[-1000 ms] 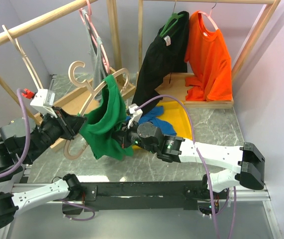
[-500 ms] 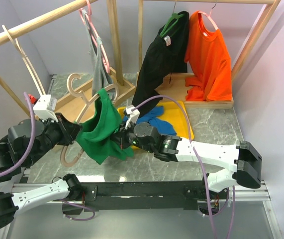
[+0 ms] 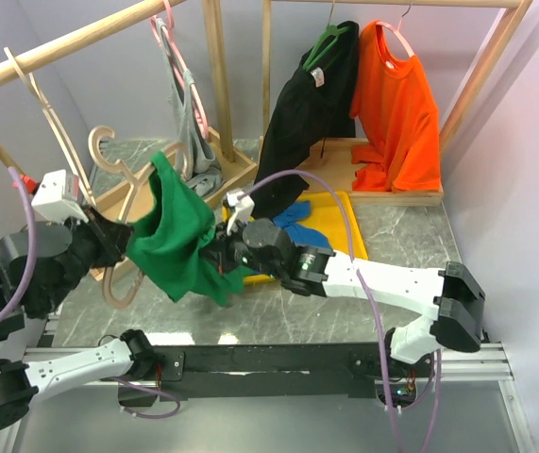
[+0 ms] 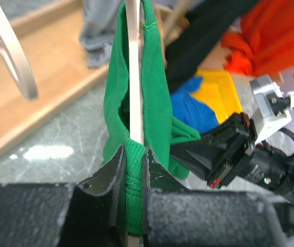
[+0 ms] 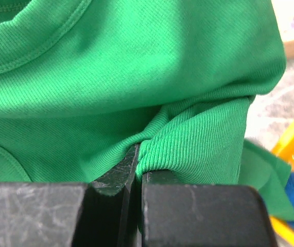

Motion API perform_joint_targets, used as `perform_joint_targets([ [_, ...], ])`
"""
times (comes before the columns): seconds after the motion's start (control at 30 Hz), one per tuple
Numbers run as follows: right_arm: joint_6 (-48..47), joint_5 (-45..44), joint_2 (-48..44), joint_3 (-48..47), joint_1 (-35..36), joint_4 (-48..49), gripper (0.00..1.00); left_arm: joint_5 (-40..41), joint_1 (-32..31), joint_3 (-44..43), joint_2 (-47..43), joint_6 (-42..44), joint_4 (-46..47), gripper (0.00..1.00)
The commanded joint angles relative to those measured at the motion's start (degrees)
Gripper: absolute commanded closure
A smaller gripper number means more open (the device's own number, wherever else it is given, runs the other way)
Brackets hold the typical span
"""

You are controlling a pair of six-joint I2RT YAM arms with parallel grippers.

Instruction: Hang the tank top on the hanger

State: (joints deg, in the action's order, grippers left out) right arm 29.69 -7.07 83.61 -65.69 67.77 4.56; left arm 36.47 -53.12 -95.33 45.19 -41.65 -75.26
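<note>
The wooden hanger (image 3: 94,149) is tilted above the table's left side, seen edge-on in the left wrist view as a thin strip (image 4: 134,62). The green tank top (image 3: 175,245) hangs over one of its arms. My left gripper (image 3: 123,236) is shut on the hanger with a ribbed strap of the tank top (image 4: 154,87) pinched over the wood between its jaws (image 4: 134,159). My right gripper (image 3: 217,260) is shut on a bunched fold of the tank top (image 5: 136,77) at the garment's lower right (image 5: 139,154). Most of the hanger's arm lies in plain view.
A yellow tray (image 3: 340,226) holding a blue garment (image 3: 293,219) sits behind the right arm. Wooden racks at the back carry a grey top on a pink hanger (image 3: 186,113), a black garment (image 3: 302,123) and an orange shirt (image 3: 396,104). Another wooden hanger (image 3: 47,113) hangs far left.
The left arm has carried the hanger and tank top leftward. The right gripper followed to the left, still holding the fabric.
</note>
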Motion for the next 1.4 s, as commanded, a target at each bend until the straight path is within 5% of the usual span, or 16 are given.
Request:
perform_joint_targets([
  [0.0, -0.95, 4.95, 2.69, -6.72, -4.04, 2.21, 1.0, 9.13, 0.04, -3.02, 5.16, 1.04, 4.51, 0.99],
  [0.33, 0.45, 9.97, 12.62, -19.2, -8.44, 1.59, 1.0, 19.26, 2.05, -6.36, 18.51, 6.13, 10.13, 0.99],
  [0.6, 0.98, 10.15, 20.09, -25.88, -9.32, 5.2, 1.0, 11.7, 14.09, -8.9, 22.48, 14.49, 18.84, 0.99],
  [0.97, -0.86, 7.16, 31.34, -43.46, -9.49, 6.07, 1.0, 6.43, 22.61, -19.46, 29.34, 19.94, 20.42, 0.98],
  [1.37, -1.4, 3.99, 54.71, -71.75, -13.18, 5.38, 0.94, -0.26, 28.51, -20.25, 32.77, 20.82, 23.32, 0.99],
])
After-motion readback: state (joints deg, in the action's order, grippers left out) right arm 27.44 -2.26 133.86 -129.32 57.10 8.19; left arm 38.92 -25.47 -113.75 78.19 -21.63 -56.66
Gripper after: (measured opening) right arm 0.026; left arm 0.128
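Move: The left hand grips the hanger and tank top together. The free stretch of wooden rail where the hanger is headed lies some 38 cm ahead of it, almost in line and roughly 22 cm higher. The empty wooden hanger hangs about 20 cm ahead and 9 cm left; the grey tank top about 32 cm ahead and 11 cm right. From the right hand, pinching the green cloth, that rail stretch is about 35 cm ahead, 14 cm left and 36 cm up. Keeping its pinch on the hanger and strap, the left hand carries them some 18 cm forward towards the rail, first bowing slightly right and then back while rising about 5 cm, and turns roughly 25 degrees counter-clockwise as its left side rolls up. The right hand goes along, still shut on the lower part of the green tank top, forward and about 15 cm left with a rise of some 6 cm late on, bringing the cloth in beside the hanging grey tank top. ##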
